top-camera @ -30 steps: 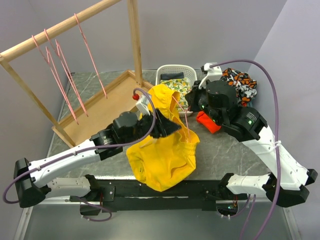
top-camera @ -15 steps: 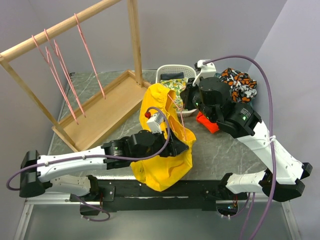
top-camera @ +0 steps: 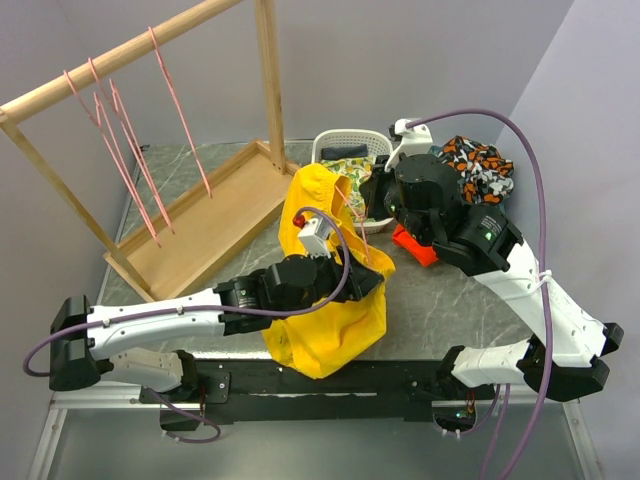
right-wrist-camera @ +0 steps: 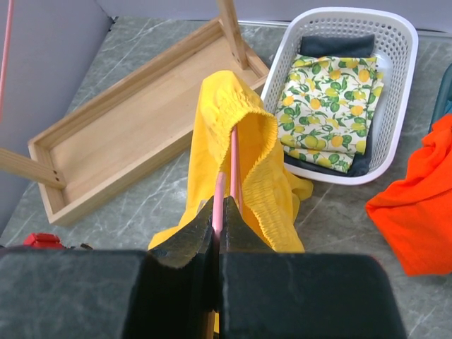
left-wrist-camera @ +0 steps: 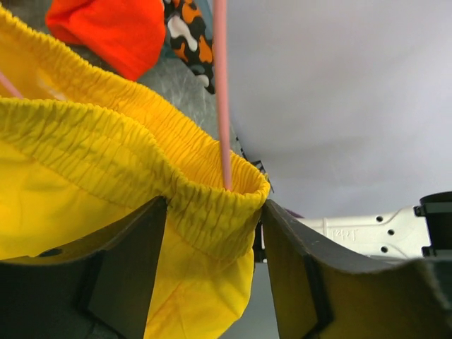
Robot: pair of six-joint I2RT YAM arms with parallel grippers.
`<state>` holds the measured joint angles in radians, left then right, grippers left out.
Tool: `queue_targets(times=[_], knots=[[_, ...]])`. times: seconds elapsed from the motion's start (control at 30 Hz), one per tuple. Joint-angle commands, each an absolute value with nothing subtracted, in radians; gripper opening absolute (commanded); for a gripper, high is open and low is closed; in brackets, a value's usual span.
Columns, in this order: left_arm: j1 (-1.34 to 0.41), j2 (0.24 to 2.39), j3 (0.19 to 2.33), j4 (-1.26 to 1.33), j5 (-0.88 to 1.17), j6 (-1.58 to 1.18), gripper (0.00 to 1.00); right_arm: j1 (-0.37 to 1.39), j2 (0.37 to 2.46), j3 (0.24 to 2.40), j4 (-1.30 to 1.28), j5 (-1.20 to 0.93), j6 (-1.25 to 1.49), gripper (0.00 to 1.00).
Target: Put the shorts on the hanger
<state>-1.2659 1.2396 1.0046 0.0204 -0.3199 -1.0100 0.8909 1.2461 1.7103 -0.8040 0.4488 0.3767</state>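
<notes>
The yellow shorts (top-camera: 330,320) hang mid-table with their waistband around a pink hanger (top-camera: 352,222). My right gripper (top-camera: 378,205) is shut on the hanger's wire above the shorts; in the right wrist view the wire (right-wrist-camera: 234,152) runs from the closed fingertips (right-wrist-camera: 219,212) into the gathered waistband (right-wrist-camera: 247,141). My left gripper (top-camera: 368,280) sits at the waistband's right end. In the left wrist view its fingers (left-wrist-camera: 212,233) stand wide apart with the bunched waistband (left-wrist-camera: 106,148) between them, and the hanger wire (left-wrist-camera: 221,92) goes down into the fabric.
A wooden rack (top-camera: 130,50) with several pink hangers (top-camera: 125,150) stands at the back left over a wooden tray base (top-camera: 200,220). A white basket (top-camera: 350,145) of folded clothes, an orange-red cloth (top-camera: 412,245) and a patterned cloth (top-camera: 480,165) lie at the back right.
My left gripper has moved right and nearer along the shorts to the waistband's right end. The right gripper has held the hanger in place. The shorts hang narrower.
</notes>
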Motion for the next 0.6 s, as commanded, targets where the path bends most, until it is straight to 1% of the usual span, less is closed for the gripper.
queue_targets(times=[0.0,0.03,0.2,0.3,0.33,0.4,0.43,0.5,0.53,0.57], knots=[[-1.226,1.258,1.072,0.135,-0.306,-0.963,0.59,0.904,1.236,1.758,-0.749,0.453,0.414,0.00],[-1.221,1.265,1.069,0.143,-0.293,-0.963,0.55,0.905,1.238,1.761,-0.750,0.453,0.416,0.00],[-1.212,1.290,1.069,0.166,-0.258,-0.960,0.50,0.913,1.247,1.772,-0.750,0.449,0.417,0.00],[-1.212,1.302,1.051,0.221,-0.233,-0.959,0.42,0.917,1.250,1.770,-0.749,0.446,0.422,0.00],[-1.212,1.305,1.046,0.233,-0.223,-0.962,0.36,0.916,1.249,1.770,-0.749,0.445,0.423,0.00],[-1.212,1.308,1.032,0.271,-0.224,-0.963,0.31,0.919,1.253,1.772,-0.749,0.446,0.425,0.00],[-1.210,1.307,1.028,0.290,-0.224,-0.963,0.25,0.919,1.253,1.770,-0.747,0.442,0.425,0.00],[-1.210,1.304,1.005,0.345,-0.224,-0.963,0.17,0.917,1.252,1.767,-0.742,0.445,0.425,0.00],[-1.210,1.302,0.999,0.359,-0.225,-0.966,0.06,0.919,1.250,1.766,-0.744,0.446,0.423,0.00],[-1.210,1.302,0.990,0.377,-0.233,-0.968,0.01,0.919,1.252,1.767,-0.745,0.446,0.423,0.00]])
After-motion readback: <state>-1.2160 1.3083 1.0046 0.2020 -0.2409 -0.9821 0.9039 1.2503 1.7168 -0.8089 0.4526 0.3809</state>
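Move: The near edge of the yellow shorts' waistband, with a pink hanger arm inside, lies between the left fingers, about 2 cm ahead and 2 cm right. The hanger's top is some 10 cm ahead and 11 cm up, straight in line sideways; the orange cloth lies about 17 cm ahead, 15 cm right and 27 cm down. From the right hand, which already holds the hanger, that edge is roughly 9 cm back, 2 cm right and 11 cm down. Left hand slips about 2 cm forward, then 2 cm right, rising slightly, and pinches the waistband round the hanger. ##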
